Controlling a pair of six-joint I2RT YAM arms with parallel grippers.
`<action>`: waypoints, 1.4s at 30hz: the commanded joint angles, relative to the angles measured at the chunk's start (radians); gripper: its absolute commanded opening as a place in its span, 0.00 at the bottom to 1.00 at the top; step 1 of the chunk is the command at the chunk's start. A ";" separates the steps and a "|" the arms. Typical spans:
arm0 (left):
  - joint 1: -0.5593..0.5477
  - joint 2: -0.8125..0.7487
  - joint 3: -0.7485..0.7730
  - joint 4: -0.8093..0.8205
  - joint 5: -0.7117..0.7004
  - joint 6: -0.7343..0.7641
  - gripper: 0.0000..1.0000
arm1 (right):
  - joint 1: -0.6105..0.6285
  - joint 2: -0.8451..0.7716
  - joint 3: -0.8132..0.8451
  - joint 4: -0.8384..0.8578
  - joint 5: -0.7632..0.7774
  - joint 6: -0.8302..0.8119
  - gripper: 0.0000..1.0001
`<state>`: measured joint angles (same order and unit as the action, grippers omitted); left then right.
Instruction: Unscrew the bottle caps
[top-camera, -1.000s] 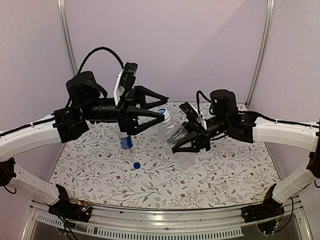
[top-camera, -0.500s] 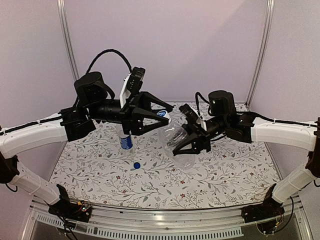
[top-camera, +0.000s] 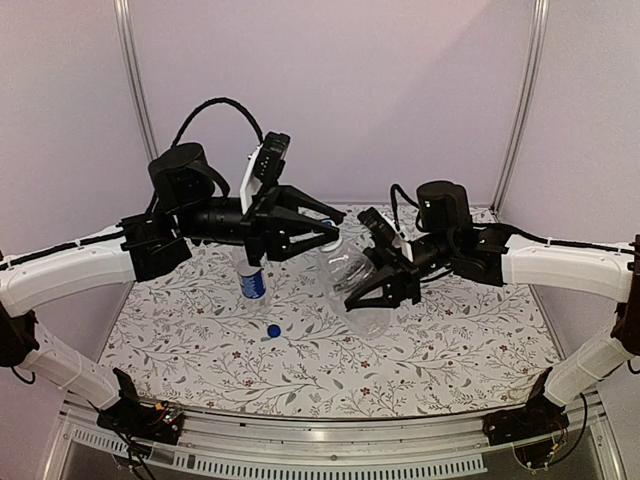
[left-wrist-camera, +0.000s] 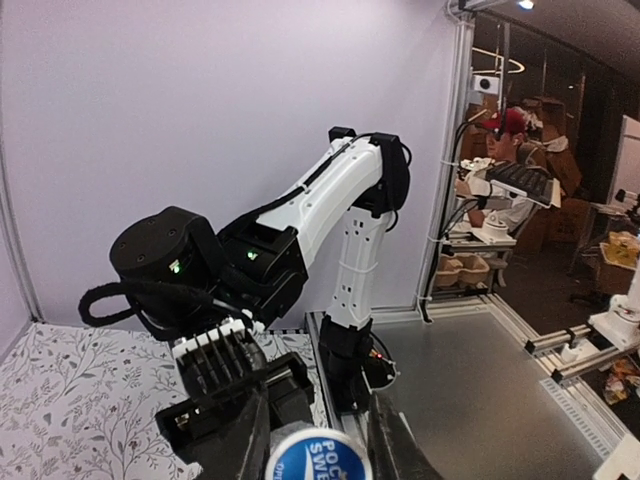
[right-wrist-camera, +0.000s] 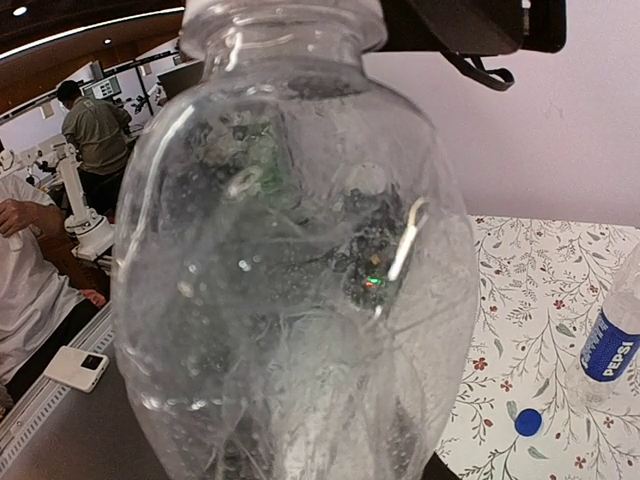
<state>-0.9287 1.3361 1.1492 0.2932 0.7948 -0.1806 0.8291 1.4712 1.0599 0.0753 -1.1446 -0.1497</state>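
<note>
My right gripper (top-camera: 372, 287) is shut on the plain clear bottle (top-camera: 355, 272), held tilted above the mat with its neck toward the left arm. That bottle fills the right wrist view (right-wrist-camera: 290, 250) and hides the fingers there. At its neck, my left gripper (top-camera: 329, 233) is shut on the whitish cap with a blue top (left-wrist-camera: 318, 456), which sits between the two dark fingers (left-wrist-camera: 235, 440). A second bottle with a dark blue label (top-camera: 252, 280) stands upright on the mat without a cap. The solid blue cap (top-camera: 273, 330) lies loose on the mat in front of it.
A floral mat (top-camera: 450, 350) covers the table. Pale walls with metal posts (top-camera: 135, 100) close in the back and sides. The labelled bottle (right-wrist-camera: 610, 345) and the blue cap (right-wrist-camera: 527, 422) sit low on the right of the right wrist view.
The left gripper moved in over the plain bottle's neck and its fingers closed from wide open onto the cap. The right arm and its bottle barely moved.
</note>
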 joint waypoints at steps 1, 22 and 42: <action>0.006 -0.016 0.002 -0.004 -0.079 -0.048 0.14 | -0.005 -0.012 0.017 0.004 0.179 0.025 0.25; -0.136 -0.026 0.018 -0.150 -0.919 -0.328 0.29 | -0.007 -0.081 -0.008 -0.008 0.611 0.036 0.25; -0.029 -0.118 -0.074 0.000 -0.455 -0.153 0.84 | -0.007 -0.076 -0.025 0.001 0.229 0.000 0.25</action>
<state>-0.9977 1.2354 1.0981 0.2401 0.1368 -0.4030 0.8253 1.4185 1.0363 0.0525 -0.7322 -0.1333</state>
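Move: The clear bottle's cap already sits between my left fingertips, practically at the hand point. From my right hand, which is closed round that bottle's body, the cap is about 5 cm to the left, 2 cm ahead and 12 cm up. On the table, some 40 cm below my left hand, the loose blue cap lies about 13 cm left and 1 cm ahead; the Pepsi bottle stands roughly 19 cm left and 9 cm ahead. Pinching the cap, I swing my left wrist counter-clockwise some 45 degrees while my right hand, still gripping the bottle, twists it about 30 degrees clockwise, both hands sweeping 8 to 9 cm forward. Then I open my left fingers wide, let go of the cap and draw that hand back and up about 3 cm; both wrists start turning back, my right hand easing back a little too. ##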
